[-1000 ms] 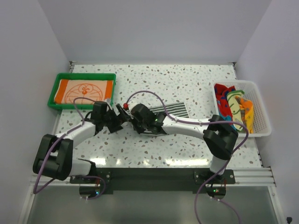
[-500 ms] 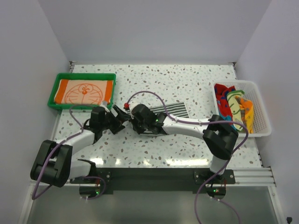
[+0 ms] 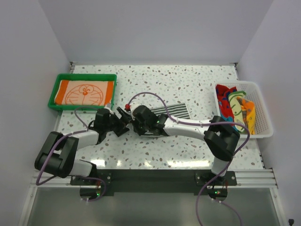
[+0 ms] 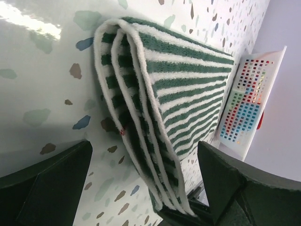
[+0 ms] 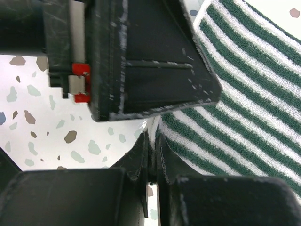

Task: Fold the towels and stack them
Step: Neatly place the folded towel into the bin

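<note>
A folded dark-and-white striped towel [image 3: 175,110] [image 4: 174,84] lies mid-table. My right gripper [image 3: 133,124] [image 5: 153,141] is shut on its near left corner, the layered edge pinched between the pads. My left gripper [image 3: 123,121] [image 4: 143,188] stands open just left of it, one finger [image 4: 44,186] on each side of the same hanging edge, not touching it. An orange towel with a cartoon drawing [image 3: 84,92] lies flat in the green tray [image 3: 84,76]. Red [image 3: 225,106], green [image 3: 237,104] and orange [image 3: 249,116] towels sit bunched in the white basket [image 3: 263,129].
The tray stands at the back left and the basket against the right wall. Both forearms cross the table's near middle, with purple cables looping above them. White walls close in three sides. The left finger [image 5: 141,61] fills the top of the right wrist view.
My left wrist has come slightly nearer and its forearm has swung, the open jaws staying at the towel's corner. The right arm and the towel have not moved.
</note>
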### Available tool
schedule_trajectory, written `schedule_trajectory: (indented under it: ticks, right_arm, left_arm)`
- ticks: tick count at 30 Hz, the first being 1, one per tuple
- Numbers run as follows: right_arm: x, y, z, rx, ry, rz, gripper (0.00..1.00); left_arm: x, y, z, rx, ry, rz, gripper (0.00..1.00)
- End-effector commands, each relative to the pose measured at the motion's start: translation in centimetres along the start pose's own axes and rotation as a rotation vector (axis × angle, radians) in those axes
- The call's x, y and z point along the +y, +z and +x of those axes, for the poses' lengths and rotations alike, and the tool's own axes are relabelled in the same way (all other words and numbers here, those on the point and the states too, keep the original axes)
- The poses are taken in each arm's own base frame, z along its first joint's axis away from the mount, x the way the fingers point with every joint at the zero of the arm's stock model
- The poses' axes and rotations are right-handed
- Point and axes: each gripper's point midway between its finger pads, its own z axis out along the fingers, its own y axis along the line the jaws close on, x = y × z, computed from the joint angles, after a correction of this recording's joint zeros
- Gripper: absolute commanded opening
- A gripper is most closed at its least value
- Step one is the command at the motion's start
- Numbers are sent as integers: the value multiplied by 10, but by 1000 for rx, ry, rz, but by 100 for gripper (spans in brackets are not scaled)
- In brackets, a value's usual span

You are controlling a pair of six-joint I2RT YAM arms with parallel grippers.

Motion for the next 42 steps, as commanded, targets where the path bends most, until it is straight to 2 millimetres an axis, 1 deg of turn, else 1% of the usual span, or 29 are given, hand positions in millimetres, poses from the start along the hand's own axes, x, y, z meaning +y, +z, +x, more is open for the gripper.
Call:
schedule_trajectory:
  ticks: [1, 5, 8, 14, 15, 16, 17, 20, 21, 23, 24, 25, 26, 27, 28, 29, 30, 31, 32, 33, 34, 35, 36, 37, 38, 39, 40, 41, 42]
  right_arm:
    - [9, -10, -23, -80, 23, -45, 0]
    - [11, -13, -25, -87, 24, -55, 0]
    - [11, -14, -24, -89, 25, -58, 0]
    - [11, -16, -24, -96, 32, -57, 0]
    - [11, -16, -23, -95, 30, -60, 0]
    - [11, -16, -22, -94, 31, -63, 0]
    - [11, -16, -22, -92, 31, -63, 0]
    - [10, -16, -19, -87, 33, -58, 0]
    - [9, -16, -18, -88, 31, -57, 0]
    - [9, -17, -18, -93, 33, -55, 0]
    - [9, -18, -19, -94, 33, -56, 4]
    - [8, -18, -19, -96, 30, -54, 20]
    - [8, -18, -19, -98, 27, -54, 32]
    - [7, -19, -19, -100, 23, -52, 43]
    - [4, -21, -20, -97, 21, -46, 53]
    - [2, -24, -21, -98, 16, -42, 69]
    - [-1, -26, -19, -90, 14, -36, 75]
    - [-7, -32, -22, -97, 15, -25, 84]
    - [-11, -35, -21, -95, 15, -20, 90]
    - [-16, -39, -21, -94, 16, -11, 94]
    - [-26, -47, -19, -89, 14, 8, 99]
    - [-32, -52, -18, -87, 13, 25, 99]
    - [-37, -57, -16, -85, 8, 36, 99]
    - [-49, -61, -6, -57, 5, 62, 99]
    - [-54, -72, -9, -74, 4, 77, 99]
    - [-60, -76, 3, -45, -1, 96, 99]
    - [-68, -80, 6, -39, -6, 114, 99]
    - [-70, -89, 5, -49, -7, 121, 99]
    - [-75, -92, 15, -22, -13, 136, 99]
  left_arm:
    - [-12, 10, -6, -25, 23, 26, 100]
    - [-12, 20, -5, -21, 26, 18, 95]
    - [-9, 27, 0, -3, 26, 3, 89]
    - [0, 31, 0, -26, 29, -20, 71]
    - [2, 31, 0, -28, 30, -22, 60]
    - [1, 31, 0, -32, 32, -19, 55]
    - [0, 31, -1, -35, 36, -12, 44]
    - [-2, 29, -3, -45, 54, -11, 26]
    - [-4, 29, -4, -47, 62, -12, 15]
    - [-5, 26, -6, -49, 93, -24, 2]
    - [-11, 26, -10, -57, 110, -20, 0]
    - [-9, 24, -10, -49, 140, -44, 0]
    - [-12, 23, -12, -51, 159, -51, 0]
    - [-23, 24, -20, -65, 186, -44, 0]
    - [-25, 23, -25, -74, 237, -55, 0]
    - [-21, 21, -26, -60, 253, -97, 0]
    - [-37, 21, -43, -97, 317, -95, 0]
    - [-32, 19, -45, -82, 336, -141, 0]
    - [-36, 18, -53, -86, 364, -156, 0]
    - [-53, 15, -76, -131, 425, -167, 0]
    - [-45, 13, -82, -114, 434, -223, 0]
    - [-69, 10, -103, -154, 468, -205, 0]
    - [-68, 4, -124, -181, 505, -233, 0]
    - [-58, 2, -132, -156, 506, -288, 0]
    - [-80, -4, -156, -199, 534, -274, 0]
    - [-77, -12, -178, -219, 569, -305, 0]
    - [-64, -12, -184, -179, 573, -361, 0]
    - [-86, -20, -209, -223, 607, -359, 0]
    - [-79, -31, -231, -245, 641, -427, 0]
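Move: The left hand, open and empty, stands astride the left end of the folded striped towel; the stretch it will pinch is about 2 cm ahead, 2 cm right and 2 cm lower. The green bin's middle, with an orange towel lying in it, is some 14 cm ahead of this hand and 18 cm left. The right hand already pinches the end's near corner; that same stretch lies about 4 cm ahead of it, 1 cm left and slightly lower. Easing forward, right and down a couple of centimetres, the left hand shuts on the towel's left end while the right hand holds the near corner almost still. Then the right lets go and backs off about 7 cm to the right, rising, as the left speeds forward, up and somewhat left to the green bin's right rim, some 14 cm farther out, rolling its left side up roughly 30 degrees. ##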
